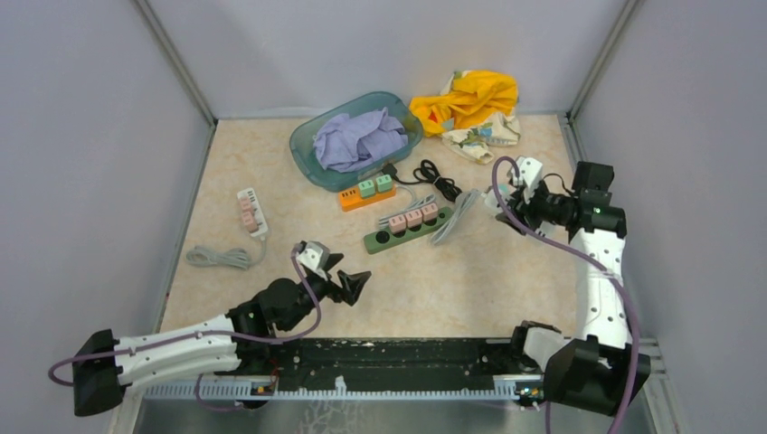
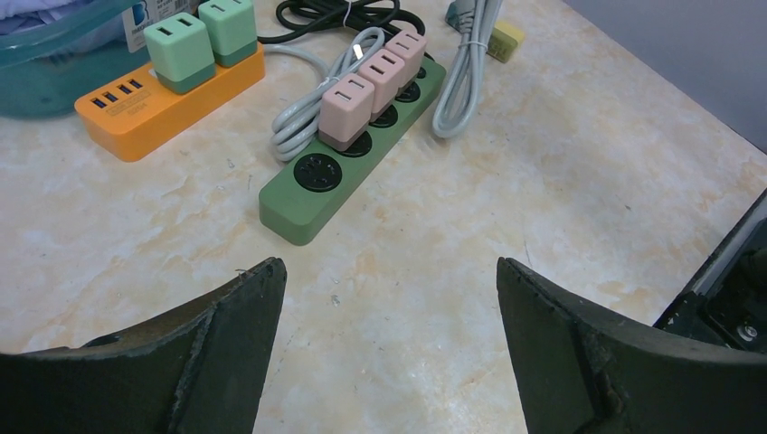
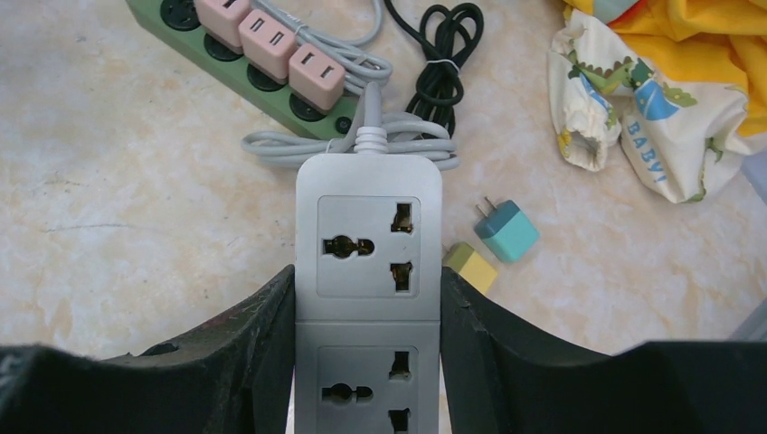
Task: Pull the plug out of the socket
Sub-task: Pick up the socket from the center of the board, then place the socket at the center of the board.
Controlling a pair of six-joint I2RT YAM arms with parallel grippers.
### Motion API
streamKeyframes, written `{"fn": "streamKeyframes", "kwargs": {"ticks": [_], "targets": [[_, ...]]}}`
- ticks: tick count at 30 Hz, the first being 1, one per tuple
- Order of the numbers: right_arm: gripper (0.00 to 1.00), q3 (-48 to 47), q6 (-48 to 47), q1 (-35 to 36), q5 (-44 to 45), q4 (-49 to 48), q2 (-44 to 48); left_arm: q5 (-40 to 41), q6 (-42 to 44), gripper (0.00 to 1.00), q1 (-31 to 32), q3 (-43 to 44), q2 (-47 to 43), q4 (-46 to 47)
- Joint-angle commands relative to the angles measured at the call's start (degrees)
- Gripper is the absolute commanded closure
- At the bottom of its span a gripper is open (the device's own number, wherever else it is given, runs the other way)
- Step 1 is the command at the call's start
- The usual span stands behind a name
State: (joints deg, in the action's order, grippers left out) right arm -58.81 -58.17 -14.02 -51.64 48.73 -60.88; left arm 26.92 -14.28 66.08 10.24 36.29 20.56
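Note:
Three pink plugs (image 2: 380, 77) sit in a row in the green socket strip (image 2: 312, 203), which lies mid-table (image 1: 409, 228). My left gripper (image 2: 389, 264) hangs open just short of the strip's near end, with nothing between its fingers; the top view shows the same left gripper (image 1: 348, 276). My right gripper (image 3: 368, 276) is shut on the sides of a grey socket strip (image 3: 366, 217), whose two visible sockets are empty. Beyond it, the right wrist view takes in the green strip (image 3: 235, 68) with the pink plugs (image 3: 271, 45).
An orange strip (image 2: 163, 108) holds two green plugs. A white strip (image 1: 251, 212) lies at the left. A teal basin (image 1: 357, 140) with purple cloth and a yellow cloth (image 1: 470, 104) are at the back. Loose teal (image 3: 506, 231) and yellow (image 3: 470, 268) plugs and a black cable (image 3: 443, 54) lie beside the grey strip.

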Motion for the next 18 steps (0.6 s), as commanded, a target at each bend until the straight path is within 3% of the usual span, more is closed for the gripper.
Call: {"fn": "streamKeyframes", "kwargs": {"ticks": [1,18], "targets": [[1.0,-4.8,6.3,-0.8,-0.5,-9.1,0.3,-0.3,0.4,0.09,-0.3,-0.9,-1.4,1.3],[1.0,-15.7,14.3,-0.9,6.2,-19.6,-12.4,-0.8,-0.2,0.09,-0.3,-2.3,-2.8,2.2]]}}
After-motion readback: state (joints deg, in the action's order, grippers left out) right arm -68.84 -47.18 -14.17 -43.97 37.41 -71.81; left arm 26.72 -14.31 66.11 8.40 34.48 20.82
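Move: The right hand holds the white socket well above the table; the clear board beyond the loose plugs lies roughly 14 cm ahead, 9 cm right and 18 cm down. The yellow plug is some 5 cm ahead and 3 cm right, the teal plug about 10 cm ahead and 1 cm right, and the green strip's middle about 21 cm left and 1 cm ahead. From the left hand, that clear spot is some 27 cm ahead and 45 cm right. Forward, gathering speed, the right hand carries the socket about 8 cm outward and some 4 cm to the right, past the yellow plug and away from the green strip, while rising about 3 cm. The wrist turns roughly 10 degrees clockwise, and the fingers keep their pinch on the socket's sides, its cable bundle trailing along. ##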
